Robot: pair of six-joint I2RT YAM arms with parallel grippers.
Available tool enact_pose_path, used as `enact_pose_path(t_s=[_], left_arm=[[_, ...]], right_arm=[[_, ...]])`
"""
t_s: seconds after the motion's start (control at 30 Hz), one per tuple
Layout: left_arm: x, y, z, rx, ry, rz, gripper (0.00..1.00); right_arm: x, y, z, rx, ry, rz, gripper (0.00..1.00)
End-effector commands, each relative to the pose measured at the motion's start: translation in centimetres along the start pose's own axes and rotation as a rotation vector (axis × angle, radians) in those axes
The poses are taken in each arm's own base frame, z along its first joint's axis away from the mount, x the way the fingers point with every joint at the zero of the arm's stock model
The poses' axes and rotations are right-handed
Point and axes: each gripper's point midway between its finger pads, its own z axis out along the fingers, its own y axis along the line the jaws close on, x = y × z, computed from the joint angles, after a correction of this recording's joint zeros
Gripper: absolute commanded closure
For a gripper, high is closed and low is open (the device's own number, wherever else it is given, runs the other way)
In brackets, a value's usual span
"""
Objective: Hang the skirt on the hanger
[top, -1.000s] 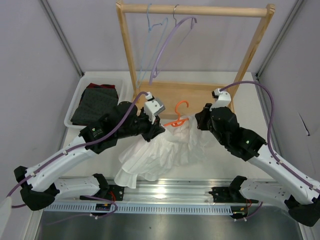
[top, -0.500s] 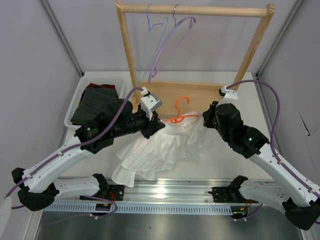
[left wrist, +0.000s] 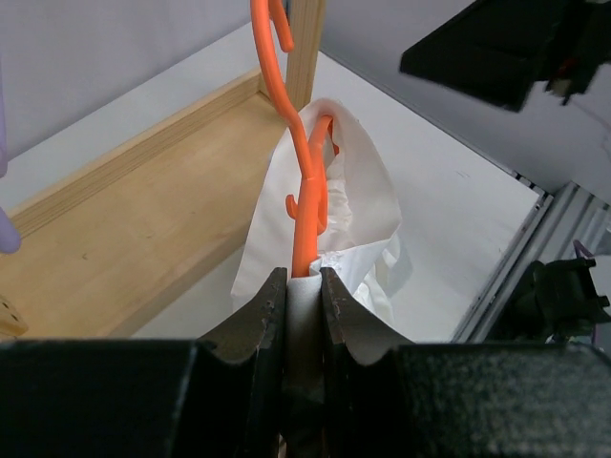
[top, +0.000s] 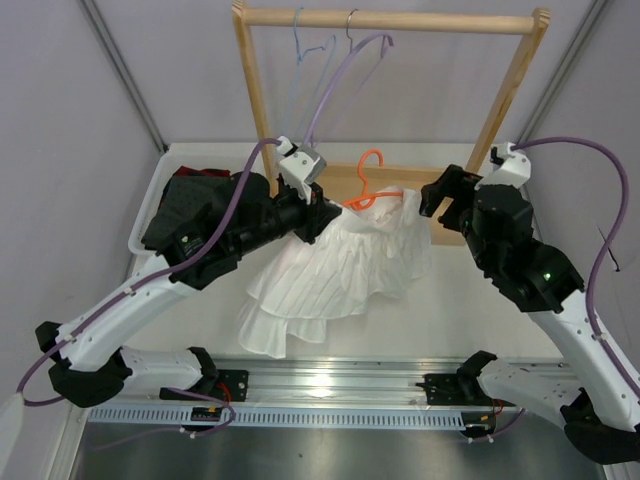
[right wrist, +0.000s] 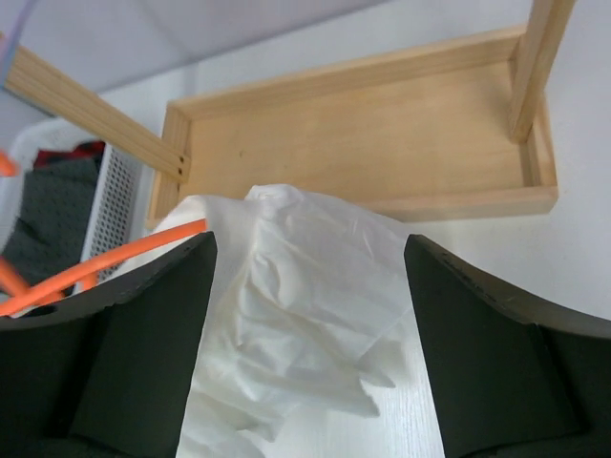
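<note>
My left gripper (top: 318, 212) is shut on the lower stem of the orange hanger (top: 368, 178), with a bit of white fabric between the jaws (left wrist: 304, 286). The hanger (left wrist: 304, 205) points up and away from the gripper. The white skirt (top: 335, 265) hangs from it by the waist (left wrist: 358, 215) and spreads down onto the table. My right gripper (top: 437, 198) is wide open and empty, above the skirt's right edge and apart from it. Its wrist view shows the skirt (right wrist: 305, 296) below the open gripper (right wrist: 307, 248), and one orange hanger arm (right wrist: 115, 260) at the left.
A wooden rack (top: 390, 18) stands at the back with a low wooden base (top: 420, 180). A lilac hanger (top: 340, 75) and a pale blue hanger (top: 300, 60) hang on its bar. A white basket (top: 148, 215) at the left holds a dark dotted garment (top: 195, 210).
My left gripper has lifted the hanger and skirt up and back toward the rack. My right gripper has moved up and to the right, away from the skirt.
</note>
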Motion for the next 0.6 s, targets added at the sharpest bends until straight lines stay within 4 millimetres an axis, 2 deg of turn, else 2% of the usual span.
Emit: enact_pose_path(t_s=[0.0,0.27,0.37,0.4,0.47,0.53,0.57], left_arm=[[-5.1,0.4,0.5,-0.046,-0.162,-0.049,1.0],[-8.4,0.6,1.6,-0.111,-0.303,-0.055,1.0],[-10.7,0.5,1.6,-0.148,-0.38,-0.036,1.0],[-10.7,0.4,2.3,-0.156,-0.381,-0.028,1.0],[-12.4,0.8,2.2,-0.199,-0.428,-0.017,1.0],[-12.9,1.1,3.5,-0.233,-0.448,0.004,1.0],[-14.4,1.0,3.2,-0.24,-0.483,0.004,1.0]], right_arm=[[-3.9,-1.1,-1.6,0.046,-0.104,0.041,0.14],[-6.7,-1.4,-3.0,0.049,-0.171,0.076,0.13],[-7.7,-1.4,-3.6,0.048,-0.193,0.082,0.13],[-8.0,-1.5,-3.7,0.051,-0.199,0.085,0.13],[-8.6,-1.4,-4.1,0.046,-0.212,0.09,0.13],[-9.5,-1.4,-4.6,0.04,-0.233,0.099,0.13],[-9.8,-1.4,-4.7,0.04,-0.24,0.097,0.13]])
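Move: The left hand grips the orange hanger with the skirt on it; the rack rod's free stretch lies about 25 cm ahead, 12 to its right and 10 above. The hanger's hook is some 6 cm ahead, 6 right and 4 above the left hand; the purple hanger hangs roughly 19 ahead, 2 right, near its height. From the empty right hand that stretch is about 21 ahead, 6 left, 12 up. Left hand carries skirt and hanger about 8 cm forward, up and right towards the rod; open right rises. ##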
